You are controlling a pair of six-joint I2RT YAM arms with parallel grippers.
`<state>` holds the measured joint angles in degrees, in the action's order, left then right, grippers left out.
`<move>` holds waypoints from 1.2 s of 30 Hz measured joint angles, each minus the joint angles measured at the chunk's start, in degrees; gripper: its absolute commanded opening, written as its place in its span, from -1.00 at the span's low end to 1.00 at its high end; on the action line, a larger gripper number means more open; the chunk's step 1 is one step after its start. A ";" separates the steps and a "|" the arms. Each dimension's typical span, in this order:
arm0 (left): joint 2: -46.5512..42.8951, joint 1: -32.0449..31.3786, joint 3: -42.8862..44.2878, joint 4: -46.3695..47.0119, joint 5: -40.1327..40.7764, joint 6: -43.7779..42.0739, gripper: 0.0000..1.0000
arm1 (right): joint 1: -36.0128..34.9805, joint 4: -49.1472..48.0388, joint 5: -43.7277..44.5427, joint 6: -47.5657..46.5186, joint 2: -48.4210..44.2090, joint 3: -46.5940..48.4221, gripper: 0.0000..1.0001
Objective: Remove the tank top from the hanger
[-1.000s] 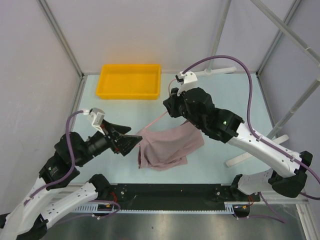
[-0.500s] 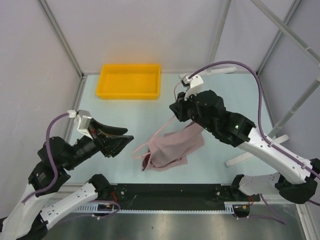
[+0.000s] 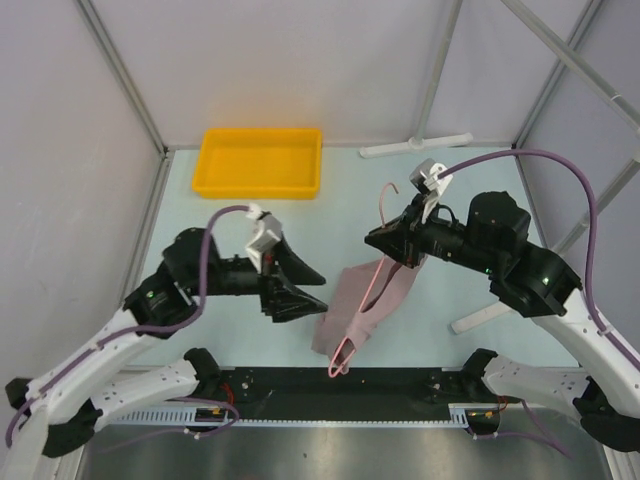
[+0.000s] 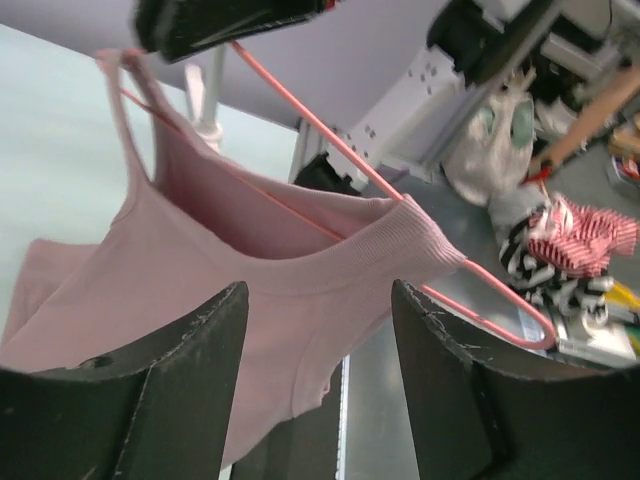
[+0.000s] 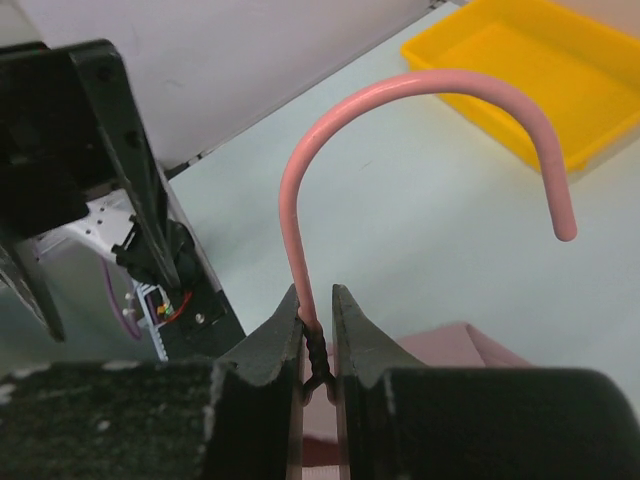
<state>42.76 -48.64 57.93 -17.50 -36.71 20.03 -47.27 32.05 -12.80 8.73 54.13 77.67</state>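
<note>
The pink wire hanger point(image 3: 371, 285) hangs steeply tilted above the table, hook point(image 3: 385, 200) up and one corner point(image 3: 343, 362) low near the front. The dusty-pink tank top point(image 3: 362, 298) drapes on it, lifted off the table. My right gripper point(image 3: 392, 243) is shut on the hanger's twisted neck point(image 5: 318, 345), below the hook point(image 5: 420, 90). My left gripper point(image 3: 308, 288) is open and empty just left of the tank top. In the left wrist view the tank top point(image 4: 270, 270) and the hanger wire point(image 4: 490, 300) hang just beyond my open fingers point(image 4: 190, 390).
A yellow tray point(image 3: 262, 162) stands at the back left, also in the right wrist view point(image 5: 530, 60). A white bar point(image 3: 415, 147) lies at the back and another point(image 3: 482, 317) at the right. Grey frame poles point(image 3: 120, 75) border the table.
My right gripper lifted the hanger and swung it right, so the tank top left the table and now hangs steeply. My left gripper moved right, up to the garment.
</note>
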 measured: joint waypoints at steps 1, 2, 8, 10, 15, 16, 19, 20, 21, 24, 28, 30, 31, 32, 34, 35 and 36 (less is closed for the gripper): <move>2.05 -1.70 0.44 0.55 -0.20 -0.98 0.29 | 0.24 0.33 -1.07 -0.04 -0.04 -0.11 -1.00; 3.69 -3.43 0.87 0.76 -0.04 -2.16 0.29 | 0.42 0.52 -1.92 -0.15 -0.04 -0.35 -1.00; 10.36 -12.61 1.40 2.29 0.66 -10.80 0.30 | 1.20 1.66 -6.16 -0.63 -0.11 -1.53 -1.00; 10.45 -13.88 1.40 3.32 0.09 -13.11 0.32 | 1.44 1.79 -7.54 -0.70 -0.22 -1.62 -1.00; 10.27 -14.97 0.98 7.43 -2.40 -16.04 0.35 | 1.79 1.95 -9.75 -0.87 -0.92 -1.97 -1.00; 10.27 -14.99 0.96 7.93 -2.78 -16.15 0.35 | 1.88 1.92 -9.99 -0.87 -0.98 -1.99 -1.00; 10.38 -15.02 0.96 9.46 -4.59 -16.20 0.35 | 2.03 1.92 -10.78 -0.87 -1.16 -2.34 -1.00; 10.47 -15.08 0.96 9.73 -5.31 -16.20 0.35 | 2.10 1.92 -10.93 -0.87 -1.16 -2.40 -1.00; 10.51 -15.10 0.92 9.77 -5.84 -16.20 0.35 | 2.14 1.95 -11.10 -0.87 -1.16 -2.49 -1.00; 10.60 -15.17 0.66 9.92 -7.65 -16.15 0.37 | 2.29 1.92 -11.52 -0.87 -1.16 -2.56 -1.00; 10.64 -15.28 -0.46 10.12 -8.83 -15.98 0.36 | 2.45 1.92 -11.72 -0.85 -1.16 -2.56 -1.00; 10.91 -15.43 -1.09 10.14 -8.92 -15.74 0.36 | 2.51 1.90 -11.76 -0.83 -1.18 -2.56 -1.00; 11.10 -15.63 -1.40 10.12 -8.94 -15.54 0.34 | 2.56 1.86 -11.85 -0.83 -1.18 -2.56 -1.00; 11.23 -15.89 -1.73 10.16 -8.83 -15.47 0.32 | 2.60 1.81 -11.93 -0.83 -1.18 -2.56 -1.00; 11.37 -16.57 -2.23 10.25 -8.52 -15.10 0.29 | 2.67 1.64 -12.02 -0.83 -1.18 -2.56 -1.00; 11.37 -16.83 -2.36 10.51 -8.52 -14.91 0.29 | 2.67 1.55 -12.07 -0.83 -1.18 -2.56 -1.00; 11.37 -17.07 -2.45 10.86 -8.50 -14.62 0.29 | 2.67 1.49 -12.09 -0.81 -1.16 -2.56 -1.00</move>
<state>54.13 -65.71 55.48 -6.63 -45.21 5.41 -44.60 33.54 -24.88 7.92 52.97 75.11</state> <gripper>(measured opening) 0.654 0.144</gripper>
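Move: The tank top's near shoulder strap, still over the hanger, lies about 7 cm back and 7 cm to the right of the empty left hand, roughly 3 cm lower. The hanger's bare near corner is about 13 cm back and 3 cm right of that hand; the hanger neck, in the right fingers, is about 8 cm ahead and 10 cm right. From the right hand, the strap is some 16 cm back and 5 cm left, a little below. Already pinching the hanger neck, the right hand keeps its hold, easing it about 2.5 cm back and slightly down while turning some 10 degrees counter-clockwise. The left hand, fingers staying open, closes in on the near strap: first right and down, then mostly back, turning about 25 degrees clockwise and rolling a little, until the strap is just beyond its fingertips; no touch can be made out. ##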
